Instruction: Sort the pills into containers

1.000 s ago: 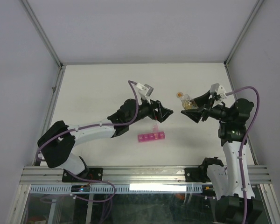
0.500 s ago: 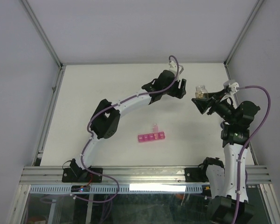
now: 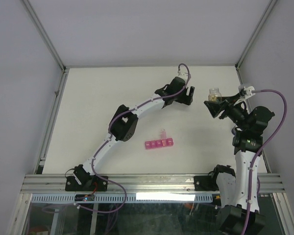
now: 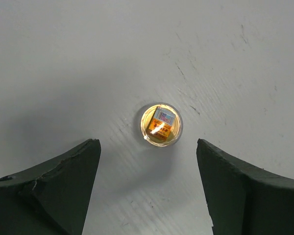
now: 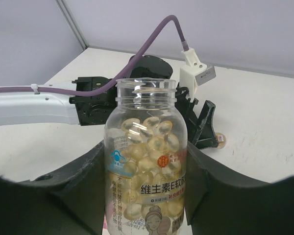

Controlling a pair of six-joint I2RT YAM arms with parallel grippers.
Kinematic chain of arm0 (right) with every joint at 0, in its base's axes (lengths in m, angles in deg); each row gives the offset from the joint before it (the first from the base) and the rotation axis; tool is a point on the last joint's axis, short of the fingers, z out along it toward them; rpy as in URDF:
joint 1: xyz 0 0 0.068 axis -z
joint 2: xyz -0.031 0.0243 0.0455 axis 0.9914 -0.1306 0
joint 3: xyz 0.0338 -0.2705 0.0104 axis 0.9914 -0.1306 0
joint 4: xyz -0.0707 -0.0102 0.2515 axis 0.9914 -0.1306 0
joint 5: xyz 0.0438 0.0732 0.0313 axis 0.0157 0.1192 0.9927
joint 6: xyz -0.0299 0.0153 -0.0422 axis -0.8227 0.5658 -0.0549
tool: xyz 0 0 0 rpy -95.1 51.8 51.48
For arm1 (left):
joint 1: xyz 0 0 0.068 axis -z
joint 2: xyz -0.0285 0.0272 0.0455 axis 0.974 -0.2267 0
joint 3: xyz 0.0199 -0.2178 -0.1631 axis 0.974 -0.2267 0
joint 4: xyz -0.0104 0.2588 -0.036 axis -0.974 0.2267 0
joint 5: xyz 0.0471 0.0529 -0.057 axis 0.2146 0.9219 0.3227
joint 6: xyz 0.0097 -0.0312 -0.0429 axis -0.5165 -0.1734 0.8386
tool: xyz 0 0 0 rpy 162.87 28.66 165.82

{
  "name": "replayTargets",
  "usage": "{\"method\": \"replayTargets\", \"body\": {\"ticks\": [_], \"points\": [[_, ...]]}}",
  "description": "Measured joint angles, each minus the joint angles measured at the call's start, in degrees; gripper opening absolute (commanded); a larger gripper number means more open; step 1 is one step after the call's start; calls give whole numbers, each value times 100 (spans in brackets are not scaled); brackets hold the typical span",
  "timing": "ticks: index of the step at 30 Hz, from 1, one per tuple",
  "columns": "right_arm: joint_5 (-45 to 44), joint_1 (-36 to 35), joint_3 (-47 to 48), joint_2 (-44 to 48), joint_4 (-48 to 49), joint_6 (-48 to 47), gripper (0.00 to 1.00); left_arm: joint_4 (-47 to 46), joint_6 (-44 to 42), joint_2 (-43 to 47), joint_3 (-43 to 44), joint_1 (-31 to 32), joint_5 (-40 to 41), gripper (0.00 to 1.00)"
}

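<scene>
The magenta pill organizer (image 3: 159, 144) lies on the table in the middle front, with one lid (image 3: 162, 133) standing open. My right gripper (image 3: 214, 104) is shut on a clear, uncapped bottle (image 5: 146, 166) of yellow softgel pills and holds it upright above the table at the right (image 3: 214, 93). My left gripper (image 4: 147, 147) is open and empty, stretched to the far middle of the table (image 3: 188, 95). It hovers over the bottle's round cap (image 4: 161, 125), which lies flat on the table. The cap also shows beside the left fingers in the right wrist view (image 5: 219, 140).
The white table (image 3: 103, 98) is walled by grey panels on three sides, with a metal rail (image 3: 147, 182) along the near edge. The left arm (image 3: 125, 122) arcs across the table's middle left.
My left arm has swung from beside the bottle near the organizer out to the far middle of the table, gripper now open. My right gripper has carried the bottle right and tipped it upright.
</scene>
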Motion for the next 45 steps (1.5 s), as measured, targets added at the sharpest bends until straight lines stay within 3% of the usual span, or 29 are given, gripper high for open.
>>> {"method": "replayTargets", "body": {"ticks": [3,15,22,36,45], "points": [[4,28,-2,0,11,31,0,-74,157,-142,94,-17,-2,72],[33,98,-11,4,92,162,0,-219,535,-385,481,-22,0,71],[48,122,-13,7,122,173,0,-354,632,-579,623,9,-20,65],[79,157,-13,7,162,249,0,-769,745,-841,787,4,-424,49],[105,181,-15,7,162,251,0,-927,778,-892,772,7,-979,45]]}}
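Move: The bottle's gold cap lies on the table just off the left fingertips, about 2 cm ahead, 3 cm to the right and 2 cm below the hand. From that hand the pink pill box is some 24 cm back and 15 cm left, about 3 cm lower, and the open pill bottle hangs in the right grip roughly 18 cm back, 5 cm right and 24 cm higher. The cap lies about 21 cm ahead of the right hand, 2 cm left, 28 cm below. The gold cap is gathered between the left fingers as that hand, low over the table, slides about 5 cm right and sinks a centimetre, rolling its left side down some 15 degrees. The fingers narrow from wide to about half open around the cap, the finger on the robot's left side pushing it along; the right hand keeps the pill bottle still. ##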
